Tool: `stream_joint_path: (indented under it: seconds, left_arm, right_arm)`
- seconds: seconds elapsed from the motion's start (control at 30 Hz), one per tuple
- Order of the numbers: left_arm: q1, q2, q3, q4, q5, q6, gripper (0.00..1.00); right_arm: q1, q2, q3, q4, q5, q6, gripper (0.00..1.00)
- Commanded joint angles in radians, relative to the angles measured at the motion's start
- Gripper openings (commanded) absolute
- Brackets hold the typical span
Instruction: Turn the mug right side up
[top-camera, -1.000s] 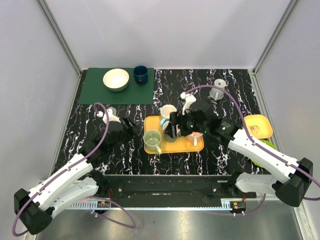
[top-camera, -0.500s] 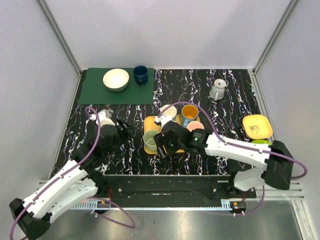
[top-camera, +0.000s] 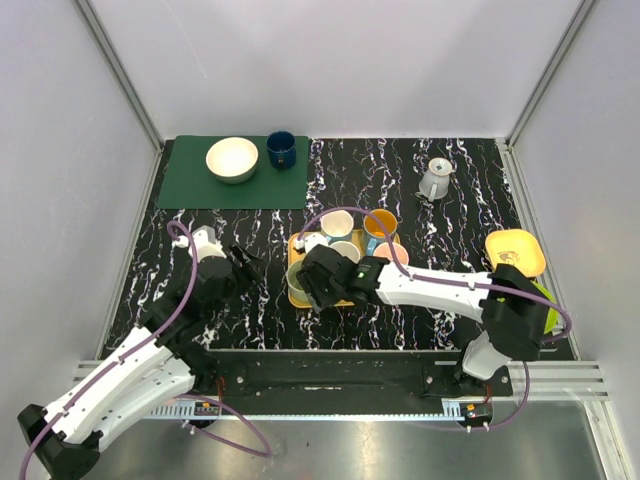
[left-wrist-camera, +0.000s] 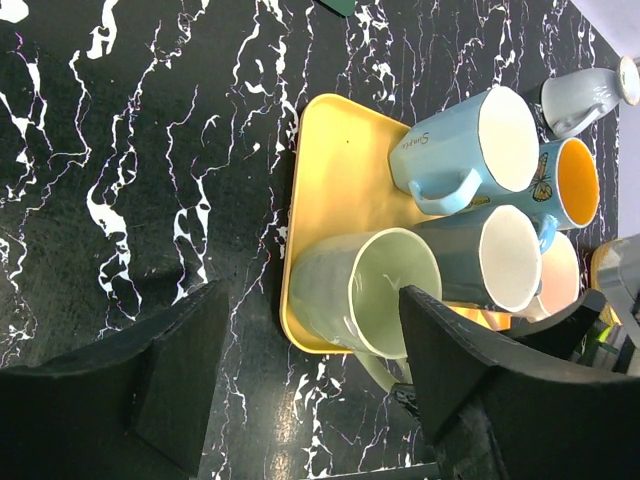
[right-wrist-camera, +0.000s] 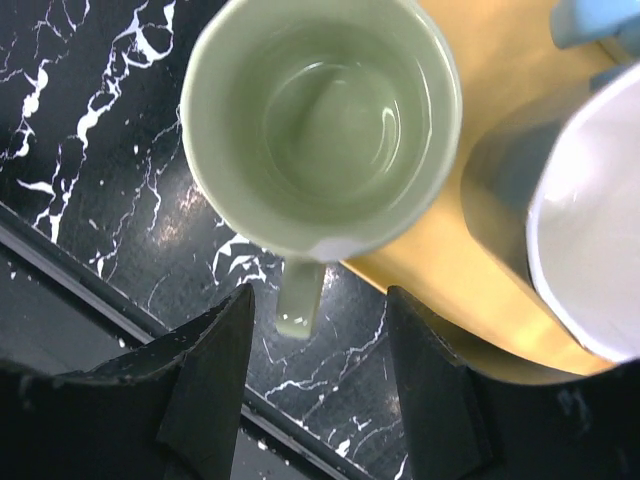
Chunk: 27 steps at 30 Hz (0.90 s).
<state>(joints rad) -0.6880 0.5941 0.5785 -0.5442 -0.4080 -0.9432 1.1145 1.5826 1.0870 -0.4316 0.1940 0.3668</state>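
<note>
A pale green mug (right-wrist-camera: 320, 120) stands upright, mouth up, at the near left corner of the yellow tray (left-wrist-camera: 340, 150). It also shows in the left wrist view (left-wrist-camera: 360, 290) and the top view (top-camera: 296, 270). Its handle (right-wrist-camera: 300, 300) points off the tray towards the near edge. My right gripper (right-wrist-camera: 318, 305) is open just above, one finger on each side of the handle, not touching it; it shows in the top view too (top-camera: 315, 285). My left gripper (top-camera: 245, 262) is open and empty over the table left of the tray. A peach mug (top-camera: 390, 252) on the tray stands mouth up.
The tray also holds a light blue mug (top-camera: 335, 225), a blue-grey mug (top-camera: 347, 250) and an orange-lined mug (top-camera: 380, 222). A grey mug (top-camera: 435, 180) stands back right. A bowl (top-camera: 232, 160) and a dark blue mug (top-camera: 281, 150) sit on the green mat. A yellow plate (top-camera: 515, 252) is at the right.
My right arm has swung left from over the middle of the tray to the green mug's handle. My left arm has drawn back a little towards the near edge.
</note>
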Motion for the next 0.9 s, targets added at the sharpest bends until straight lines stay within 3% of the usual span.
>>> stream_joint_path:
  seconds: [0.0, 0.33, 0.5, 0.73, 0.77, 0.8, 0.87]
  left_arm:
    - [0.002, -0.011, -0.008, 0.006, -0.031, 0.004, 0.71]
    - [0.004, -0.014, -0.008, 0.0, -0.035, 0.007, 0.71]
    - [0.004, -0.008, -0.011, 0.0, -0.032, 0.0, 0.71]
    - [0.002, -0.014, -0.022, 0.0, -0.031, -0.006, 0.71]
    - [0.004, -0.017, -0.022, 0.0, -0.031, -0.008, 0.71]
    - [0.004, -0.017, -0.025, 0.0, -0.031, -0.006, 0.71]
    - [0.004, -0.019, -0.025, 0.0, -0.032, -0.008, 0.71]
  right_arm:
    - [0.007, 0.059, 0.079, 0.048, 0.038, -0.031, 0.61]
    - [0.007, 0.106, 0.105, 0.051, 0.071, -0.042, 0.54]
    - [0.007, 0.12, 0.106, 0.051, 0.076, -0.046, 0.41]
    - [0.007, 0.126, 0.109, 0.047, 0.067, -0.045, 0.3]
    - [0.007, 0.126, 0.109, 0.047, 0.065, -0.045, 0.27]
    - [0.008, 0.128, 0.111, 0.042, 0.064, -0.045, 0.14]
    - [0.007, 0.122, 0.122, 0.034, 0.064, -0.04, 0.0]
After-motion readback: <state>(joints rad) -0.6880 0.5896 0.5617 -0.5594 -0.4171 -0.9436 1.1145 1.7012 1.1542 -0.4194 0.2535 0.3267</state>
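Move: The right hand, open and low, has the green mug's handle about 2 cm ahead, 1 cm to its left and 2 cm below; the mug's middle is some 7 cm ahead, 4 cm left and 3 cm down. From that hand the grey mug stands about 11 cm ahead and 5 cm right, at similar height. For the left hand, the green mug is about level, 10 cm to its right and 10 cm below. The right hand eases forward and down about 2 cm each, slightly left, then pinches the green mug's handle. ##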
